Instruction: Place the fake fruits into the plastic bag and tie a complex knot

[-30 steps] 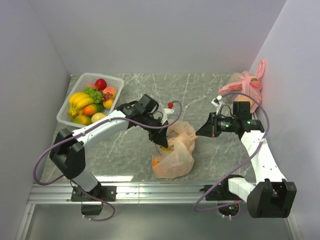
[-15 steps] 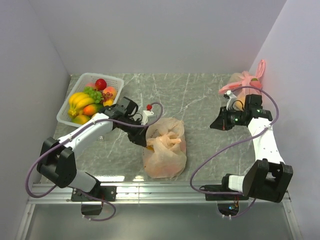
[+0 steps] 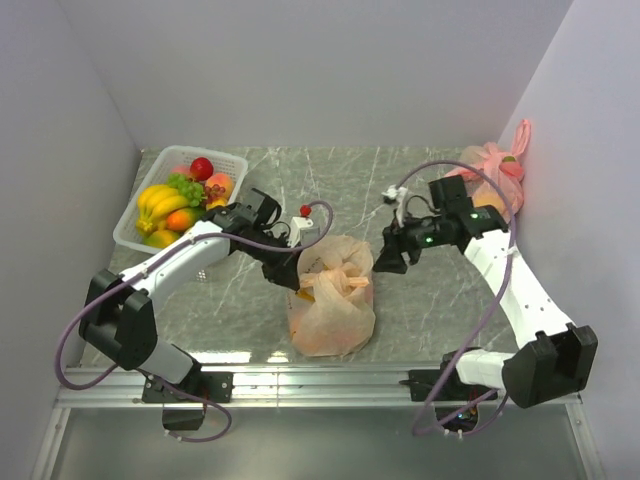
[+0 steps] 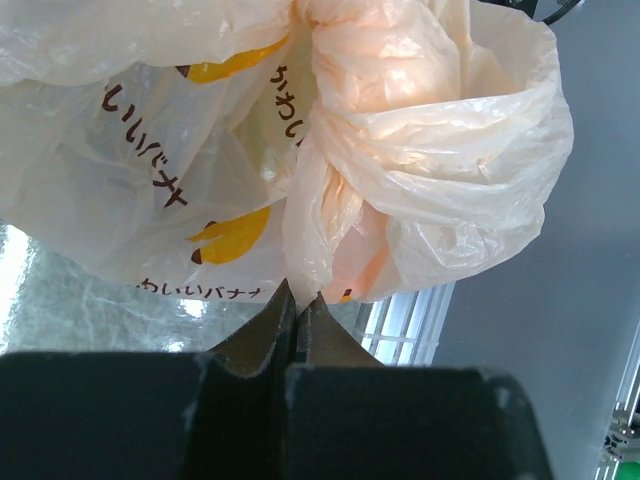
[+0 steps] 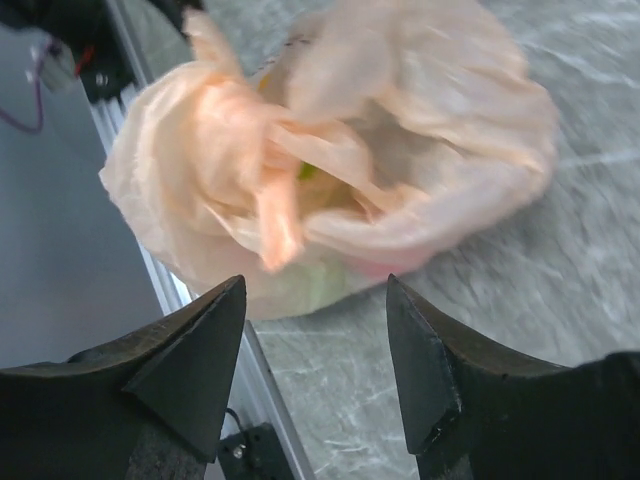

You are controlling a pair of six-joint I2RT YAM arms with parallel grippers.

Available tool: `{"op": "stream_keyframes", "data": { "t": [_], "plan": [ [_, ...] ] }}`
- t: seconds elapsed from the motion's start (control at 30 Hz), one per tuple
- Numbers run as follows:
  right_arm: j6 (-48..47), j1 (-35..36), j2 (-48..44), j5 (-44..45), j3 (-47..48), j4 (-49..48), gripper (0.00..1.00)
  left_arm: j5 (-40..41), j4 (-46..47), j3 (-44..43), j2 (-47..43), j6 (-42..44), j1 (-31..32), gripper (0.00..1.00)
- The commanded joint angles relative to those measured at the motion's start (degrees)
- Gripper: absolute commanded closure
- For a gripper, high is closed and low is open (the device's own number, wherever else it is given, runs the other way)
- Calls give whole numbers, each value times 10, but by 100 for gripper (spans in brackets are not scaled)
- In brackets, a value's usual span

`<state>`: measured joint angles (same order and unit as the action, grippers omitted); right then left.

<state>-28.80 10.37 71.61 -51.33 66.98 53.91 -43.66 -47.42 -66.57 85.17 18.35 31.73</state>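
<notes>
The peach-orange plastic bag [image 3: 332,300] lies on the marble table near the front edge, with its handles twisted into a knot [image 3: 346,283] on top. My left gripper [image 3: 294,277] is at the bag's left side. Its jaws are shut, and the bag's film [image 4: 330,200] narrows down into the tips [image 4: 298,292]. My right gripper [image 3: 386,261] hovers just right of the bag. It is open, with only table between its fingertips [image 5: 315,282]; the bag [image 5: 400,130] and its twisted tie [image 5: 272,205] lie just beyond them. Something green [image 5: 305,172] shows through the film. More fake fruits [image 3: 186,196] fill the basket.
A white mesh basket [image 3: 130,232] stands at the back left. A pink tied bag [image 3: 492,170] leans against the right wall at the back. The metal rail [image 3: 300,380] runs along the table's front edge, just below the bag.
My right gripper let go, swung back to the right wall, then came back to the bag with its jaws open. The bag slumped from its stretched state. My left gripper moved left and stayed shut.
</notes>
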Motion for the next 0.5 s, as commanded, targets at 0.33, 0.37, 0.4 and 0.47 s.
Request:
{"op": "stream_keyframes", "data": {
  "t": [0.33,0.37,0.4,0.47],
  "plan": [
    [-6,190,33,167,35,-27,38,-13,12,-33,1,5,16,100],
    [-6,195,34,173,30,-27,39,-13,14,-32,-2,4,16,99],
    [-6,204,36,190,26,-28,39,-14,16,-29,-2,3,16,100],
    [-8,219,42,204,19,-35,40,-14,18,-26,-4,2,16,99]
  ]
}}
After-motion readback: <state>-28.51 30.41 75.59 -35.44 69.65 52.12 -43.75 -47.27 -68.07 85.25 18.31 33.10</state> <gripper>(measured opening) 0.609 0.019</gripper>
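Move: The bag's loose tail lies about 6 cm left of the right gripper, some 3 cm back and 4 cm below it. The bag's gathered neck is 4 cm farther left than that tail and level with it fore and aft; the bag's full belly sits about 11 cm back, 10 cm left and 14 cm below the right gripper. From the left gripper, shut on a strand of the bag, the tail is roughly 12 cm right, 1 cm ahead and 2 cm up. Bring the right gripper left about 5 cm towards the bag's loose tail, easing back a couple of centimetres and sinking as much, most of the sinking late. Keep its fingers wide open, tipping them roughly 10 degrees further down and swinging them a little counter-clockwise, so they straddle the line of the tail. Keep the left gripper's pinch on its strand, almost in place. ##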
